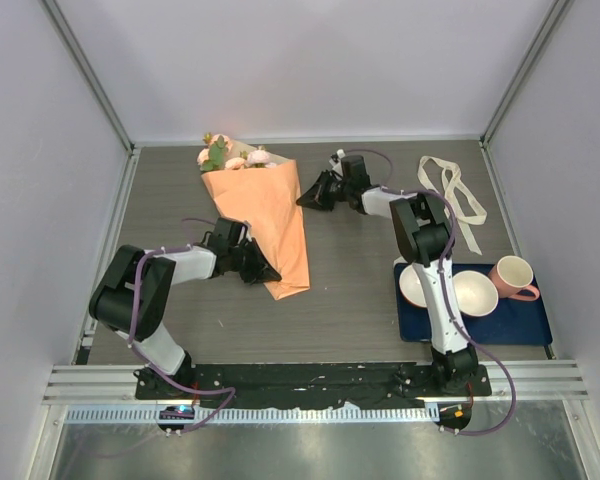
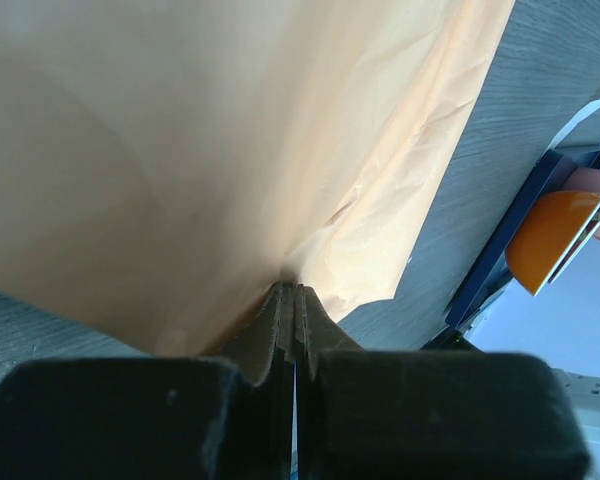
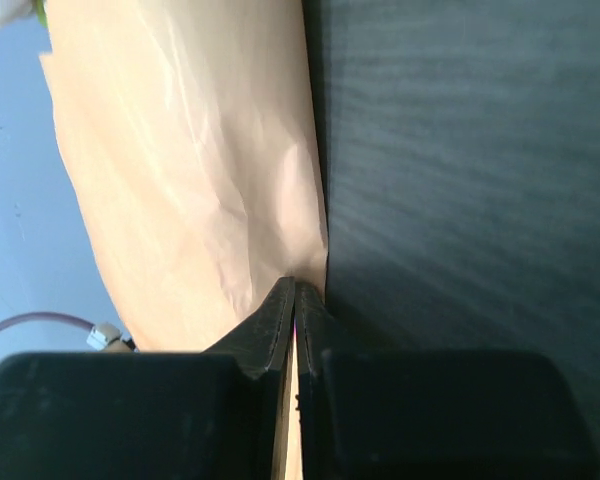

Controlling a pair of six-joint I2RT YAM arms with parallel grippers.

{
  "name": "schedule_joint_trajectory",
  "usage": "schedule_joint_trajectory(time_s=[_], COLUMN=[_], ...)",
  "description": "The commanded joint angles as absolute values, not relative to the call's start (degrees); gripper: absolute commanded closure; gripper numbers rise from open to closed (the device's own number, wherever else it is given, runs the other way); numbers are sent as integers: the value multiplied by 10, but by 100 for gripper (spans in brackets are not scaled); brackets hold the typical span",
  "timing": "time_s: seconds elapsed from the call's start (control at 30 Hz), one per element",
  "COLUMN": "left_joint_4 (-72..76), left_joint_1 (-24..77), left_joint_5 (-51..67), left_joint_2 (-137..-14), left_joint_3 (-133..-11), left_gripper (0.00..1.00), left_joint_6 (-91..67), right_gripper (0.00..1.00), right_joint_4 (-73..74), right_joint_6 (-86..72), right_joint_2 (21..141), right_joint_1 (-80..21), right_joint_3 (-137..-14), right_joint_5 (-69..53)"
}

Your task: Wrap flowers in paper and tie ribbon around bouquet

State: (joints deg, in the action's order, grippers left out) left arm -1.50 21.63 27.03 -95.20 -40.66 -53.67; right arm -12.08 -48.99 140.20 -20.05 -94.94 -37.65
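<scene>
The paper (image 1: 265,215) lies folded into a salmon-orange cone over the flowers (image 1: 230,155), whose pink blooms and green leaves stick out at its far, wide end. My left gripper (image 1: 273,276) is at the cone's narrow near end, shut on the paper (image 2: 230,150); its tips (image 2: 295,288) pinch a crease. My right gripper (image 1: 303,200) is at the cone's right edge, shut on the paper (image 3: 180,170), a sliver of which runs between its jaws (image 3: 295,283). The cream ribbon (image 1: 455,190) lies loose on the table at the back right, apart from both grippers.
A dark blue mat (image 1: 520,320) at the near right carries two bowls (image 1: 475,293) and a pink mug (image 1: 513,277). The right arm's upper links cross above the mat's left edge. Grey walls close in the table on three sides.
</scene>
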Motion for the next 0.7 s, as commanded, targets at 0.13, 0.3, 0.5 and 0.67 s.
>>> schedule_joint_trajectory(time_s=[0.13,0.3,0.5,0.67], left_joint_4=[-96,-95,-94,-96], left_joint_1=[227,229,232,232], left_joint_5=[242,240,245,245], left_joint_2=[-958,-959,-960,-956], left_joint_3=[-371,-369,-365,-357], left_gripper=[100,100,100,100], left_joint_6=[-522,-526,-532,-534], right_gripper=[92,92,92,91], right_joint_4=[24,62,97,122], right_joint_6=[-469,-471,-484,-504], right_joint_2=[1495,1534,1585,1627], right_joint_1=[-189,-185,-185,-179], right_joint_3=[-1075,-1140,-1227,-1302], right_joint_5=[-273,-251,-234,-220])
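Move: The right hand, fingers nearly shut, is already at the paper's folded right edge; the paper's far right corner lies about 15 cm ahead of it and 1 cm to its left, nearly level in height. The flower heads stand some 18 cm ahead and 15 cm left of this hand, and the paper's near right corner about 25 cm back and 2 cm right. From the left hand, the far right corner is roughly 38 cm ahead and 4 cm right. Straight forward along the paper's folded right edge, the right hand slides about 8 cm towards the far corner beside the flower heads, staying low with its nearly shut fingertips still on the edge and turning some 5 degrees clockwise. The left hand stays in place, its shut fingertips still resting on the paper's near end. ##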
